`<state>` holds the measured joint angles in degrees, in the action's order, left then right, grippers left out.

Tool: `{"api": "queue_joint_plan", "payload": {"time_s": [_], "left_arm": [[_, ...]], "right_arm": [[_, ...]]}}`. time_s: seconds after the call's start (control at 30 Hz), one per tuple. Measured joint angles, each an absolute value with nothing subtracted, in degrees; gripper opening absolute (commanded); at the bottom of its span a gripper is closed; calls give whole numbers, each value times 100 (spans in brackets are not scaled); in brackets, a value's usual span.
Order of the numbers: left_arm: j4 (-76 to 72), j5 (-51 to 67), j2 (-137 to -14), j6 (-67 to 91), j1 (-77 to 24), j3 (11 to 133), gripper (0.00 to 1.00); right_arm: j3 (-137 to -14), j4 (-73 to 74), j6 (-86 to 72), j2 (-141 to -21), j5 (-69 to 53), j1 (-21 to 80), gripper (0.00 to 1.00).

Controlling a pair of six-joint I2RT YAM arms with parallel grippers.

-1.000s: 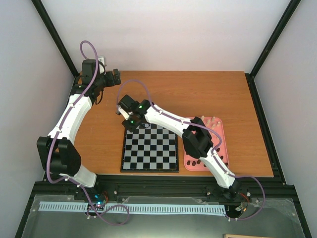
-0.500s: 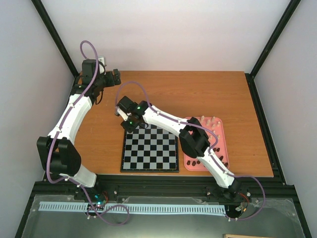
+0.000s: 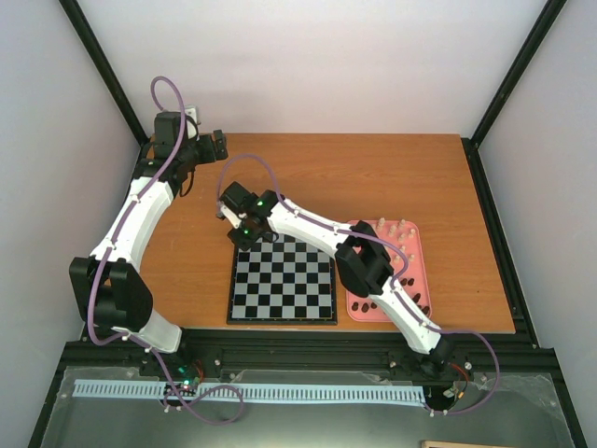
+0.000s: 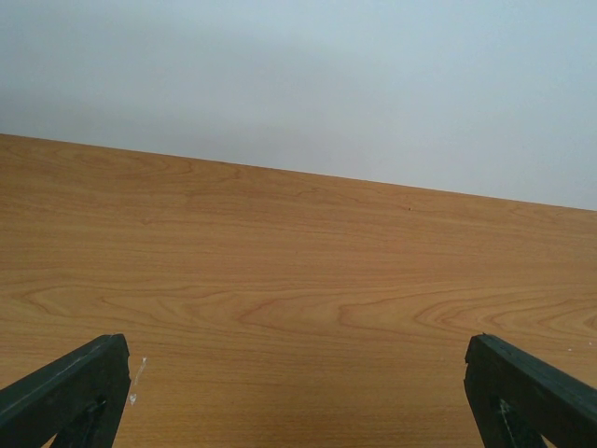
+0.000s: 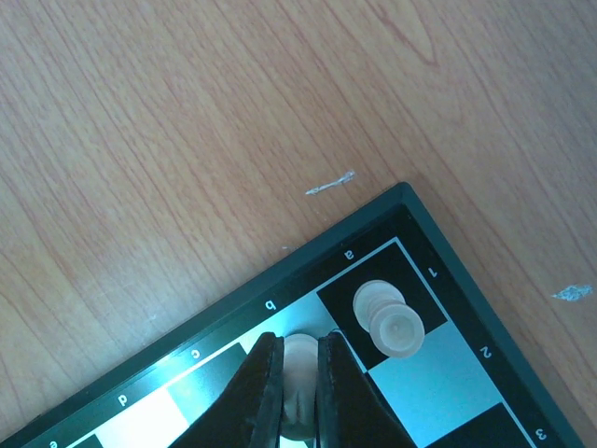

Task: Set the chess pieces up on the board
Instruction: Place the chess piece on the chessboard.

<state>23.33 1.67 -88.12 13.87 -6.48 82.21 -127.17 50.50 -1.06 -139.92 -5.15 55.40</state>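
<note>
The board [image 3: 283, 280], checkered black and light grey, lies on the table in front of the arms. My right gripper [image 5: 299, 349] is shut on a pale cream chess piece [image 5: 300, 362], holding it low over the b square of the board's corner row [image 5: 280, 322]. Whether the piece touches the board I cannot tell. Another cream piece [image 5: 390, 320] stands upright on the black corner square beside it. From above, the right gripper [image 3: 242, 232] is at the board's far left corner. My left gripper [image 4: 298, 397] is open over bare wood, with nothing between its fingers [image 4: 65, 392].
A pink tray [image 3: 411, 240] to the right of the board holds several cream and dark brown pieces. The right arm [image 3: 317, 229] stretches across the board's far right part. The left gripper [image 3: 220, 145] stays at the table's far left corner, by the wall.
The right arm has reached slightly further toward the board's far left corner with the cream piece still in its grip. The left arm has not moved.
</note>
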Motion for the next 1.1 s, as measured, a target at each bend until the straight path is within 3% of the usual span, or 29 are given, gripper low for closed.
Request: {"api": "queue_joint_plan", "payload": {"time_s": [0.23,0.47,0.77,1.1], "left_arm": [[2333,169,-8812,1387,-648,8221,100],[2333,169,-8812,1387,-648,8221,100],[2335,169,-8812,1387,-648,8221,100],[2342,167,-8812,1385,-648,8221,100]], "right_arm": [[-12717,5083,-108,-14011,-495,5540,7],[-12717,5085,-84,-14014,-497,5540,28],[-12661,5037,-84,-13998,-497,5540,33],[-10763,4606,-113,-12462,3,5535,40]]}}
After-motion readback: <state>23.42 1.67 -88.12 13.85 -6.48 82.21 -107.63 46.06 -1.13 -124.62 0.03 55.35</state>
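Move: The right hand holds a white chess piece over the second square of the board's left edge (b1), which lies directly below, about 2 cm down. The white piece already standing on the far-left corner square is about 3 cm straight ahead, and the board's middle lies roughly 8 cm back and 11 cm to the right. From the idle left hand, that target square is about 15 cm back, 10 cm right and 24 cm below. The right fingers let go of the white chess piece on b1: the hand settles barely lower, stays there while the fingers open to about a third, then pulls away to the right by about 5 cm, dipping slightly before rising some 3 cm, back over the empty squares with hardly any turn. ##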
